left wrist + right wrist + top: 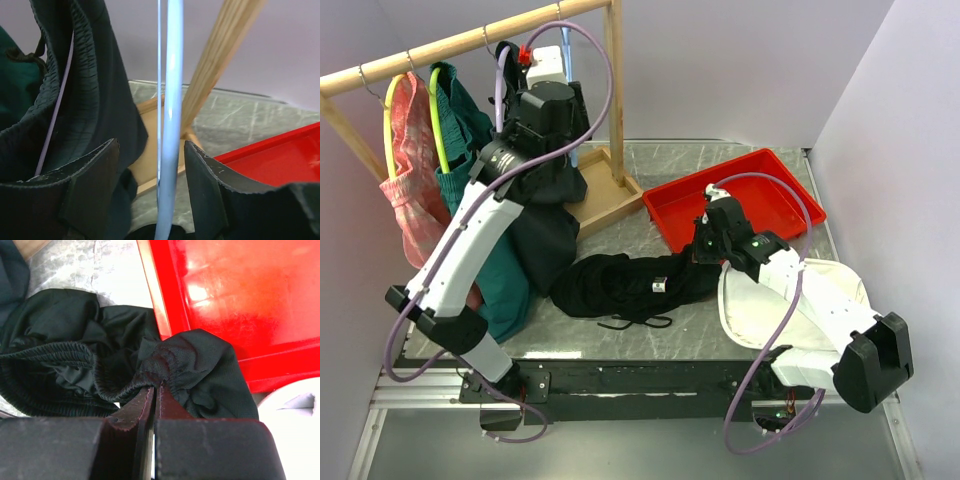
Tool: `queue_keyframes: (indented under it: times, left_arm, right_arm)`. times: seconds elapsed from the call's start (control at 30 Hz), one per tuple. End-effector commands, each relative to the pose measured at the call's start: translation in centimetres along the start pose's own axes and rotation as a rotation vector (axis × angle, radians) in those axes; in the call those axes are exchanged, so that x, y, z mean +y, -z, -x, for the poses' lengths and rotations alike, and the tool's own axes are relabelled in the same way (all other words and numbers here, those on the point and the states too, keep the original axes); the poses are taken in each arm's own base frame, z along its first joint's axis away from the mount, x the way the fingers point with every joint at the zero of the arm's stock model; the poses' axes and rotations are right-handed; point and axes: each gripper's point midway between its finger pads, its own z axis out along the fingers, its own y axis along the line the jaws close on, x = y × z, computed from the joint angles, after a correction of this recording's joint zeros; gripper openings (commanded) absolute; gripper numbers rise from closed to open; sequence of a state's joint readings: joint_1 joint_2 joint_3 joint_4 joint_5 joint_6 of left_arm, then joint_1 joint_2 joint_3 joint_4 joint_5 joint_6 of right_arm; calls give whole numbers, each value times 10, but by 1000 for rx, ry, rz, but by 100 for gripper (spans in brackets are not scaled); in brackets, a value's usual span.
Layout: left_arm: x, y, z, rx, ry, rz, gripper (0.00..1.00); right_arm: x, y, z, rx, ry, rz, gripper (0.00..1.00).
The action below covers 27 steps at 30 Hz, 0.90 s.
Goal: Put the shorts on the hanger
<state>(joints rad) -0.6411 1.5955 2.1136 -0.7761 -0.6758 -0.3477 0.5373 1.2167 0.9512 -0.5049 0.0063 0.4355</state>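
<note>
The black shorts [625,285] lie bunched on the table in front of the rack, with the drawstring trailing toward the near edge. My right gripper [703,250] is shut on their elastic waistband [156,382] at the shorts' right end, beside the red tray. The light blue hanger [170,115] hangs upright between the open jaws of my left gripper [150,170], with a gap on each side. In the top view the left gripper [548,150] is up at the rack, and only a sliver of the hanger [571,152] shows beside the wooden post.
A wooden rack [470,40] holds pink checked shorts [410,170], dark green shorts [470,150] and a dark garment [85,100] on a purple hanger [57,105]. A red tray [750,200] sits back right. A white cloth bag [820,300] lies under the right arm.
</note>
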Motion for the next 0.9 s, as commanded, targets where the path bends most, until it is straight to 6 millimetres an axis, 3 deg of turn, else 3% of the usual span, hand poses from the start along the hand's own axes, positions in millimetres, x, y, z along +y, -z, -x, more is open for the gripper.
queue_keyframes:
  times: [0.0,0.17,0.43,0.6,0.67,0.7,0.87]
  left_arm:
    - [3,3,21,-72,17,-8,59]
    - [5,-6,9,-72,4,15,55]
    - [4,-18,19,-126,9,31,44]
    - [-2,-16,30,-156,18,-3,24]
    - [-4,-16,36,-166,25,-7,7]
    - [-4,-16,37,-170,21,-7,2]
    - [-1,-5,55,-225,28,-23,1]
  right_arm:
    - [14,0,17,-56,-2,42,0]
    - [19,-2,13,-46,1,66,0]
    - [26,-5,10,-36,8,78,0]
    - [27,-5,11,-37,12,74,0]
    - [28,-5,10,-37,13,75,0]
    - [29,-5,10,-35,13,75,0]
    - [30,-5,9,-38,18,76,0]
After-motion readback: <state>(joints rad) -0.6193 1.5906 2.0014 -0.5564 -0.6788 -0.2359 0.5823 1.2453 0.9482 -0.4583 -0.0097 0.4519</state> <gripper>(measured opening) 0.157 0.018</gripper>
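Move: The blue hanger's near arm stands upright about 3 cm ahead of the left hand, level with its open fingers. The lilac hanger with the dark shorts is some 11 cm left of it, about as far out; the rack's right post is roughly 9 cm right of the left hand and 9 cm farther out. From the right hand, the blue hanger lies about 25 cm left, 14 cm ahead and 30 cm up. Left hand eases forward about 2.5 cm, closing on the blue hanger; right, still pinching shorts, slips 2 cm left. ##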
